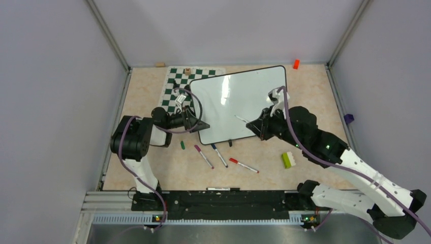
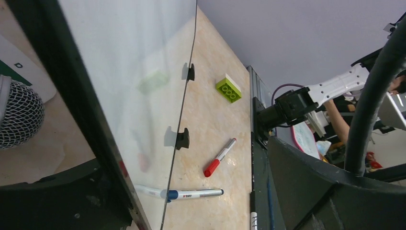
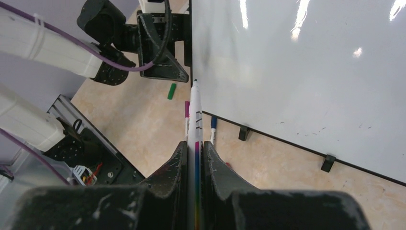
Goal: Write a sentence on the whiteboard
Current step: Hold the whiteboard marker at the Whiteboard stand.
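Note:
The whiteboard stands tilted in the middle of the table, overlapping the chess mat. Its surface is blank apart from a few faint specks, and no sentence shows on it. My right gripper is shut on a white marker with a rainbow stripe. The marker's teal tip points over the board's lower part; I cannot tell whether it touches. My left gripper stands open, straddling the board's lower-left edge. In the left wrist view its jaws are wide apart, with the board's rim and clips between them.
Loose markers lie in front of the board: magenta, blue and red, plus a green cap. A lime brick sits under the right arm. The chess mat is at the back left, an orange block at the back right.

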Controlling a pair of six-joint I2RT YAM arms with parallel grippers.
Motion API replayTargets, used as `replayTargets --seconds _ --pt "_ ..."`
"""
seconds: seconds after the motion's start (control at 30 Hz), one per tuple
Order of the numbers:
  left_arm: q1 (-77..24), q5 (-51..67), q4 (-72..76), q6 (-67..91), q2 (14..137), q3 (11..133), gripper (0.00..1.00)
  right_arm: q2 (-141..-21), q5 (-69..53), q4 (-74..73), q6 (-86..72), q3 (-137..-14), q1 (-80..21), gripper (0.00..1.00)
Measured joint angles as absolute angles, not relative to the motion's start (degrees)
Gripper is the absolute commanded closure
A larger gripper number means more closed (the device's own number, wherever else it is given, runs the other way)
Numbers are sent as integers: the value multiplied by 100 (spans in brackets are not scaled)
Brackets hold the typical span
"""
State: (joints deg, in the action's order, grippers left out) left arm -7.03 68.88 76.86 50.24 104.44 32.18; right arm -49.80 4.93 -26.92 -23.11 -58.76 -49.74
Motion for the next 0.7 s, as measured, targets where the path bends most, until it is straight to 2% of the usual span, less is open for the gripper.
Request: replayTargets --seconds 0.13,0.23,0.4,0.7 --pt "-692 7142 8165 5640 10803 3365 1 -4838 410 -2759 -2364 -5874 -4974 100" --pt "-646 7271 8374 5878 10803 3365 5 -4729 399 -2777 -2364 -5874 -4974 100" --pt "-246 7382 8519 6215 10803 3465 6 -4668 405 -2794 -2362 -5874 -4974 100" --pt "-82 7577 8646 6298 11024 4152 7 -5175 401 -2803 -2261 -5905 -4974 100"
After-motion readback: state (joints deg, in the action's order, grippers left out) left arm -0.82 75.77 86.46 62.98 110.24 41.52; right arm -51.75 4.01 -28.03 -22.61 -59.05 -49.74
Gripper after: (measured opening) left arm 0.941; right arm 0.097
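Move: The whiteboard's left edge stands between the left hand's open jaws, roughly 3 cm to the left of its hand point, level with it. The magenta marker lies about 9 cm back and 3 cm left of that hand, 13 cm down, the blue marker 8 cm back and 5 cm right. From the right hand the whiteboard's middle is some 16 cm ahead, 6 cm left and 13 cm lower; the red marker is 2 cm back, 5 cm left and 29 cm below. Still pinching the uncapped marker, its tip clear of the whiteboard, the right hand eases back and up about 1 cm, then reverses, sinking some 2 cm while edging forward and left. The left hand, jaws staying wide open around the whiteboard's left edge, barely shifts at first, then slides forward, left and up, roughly 5 cm in all, so the edge sits less deep between the fingers. ##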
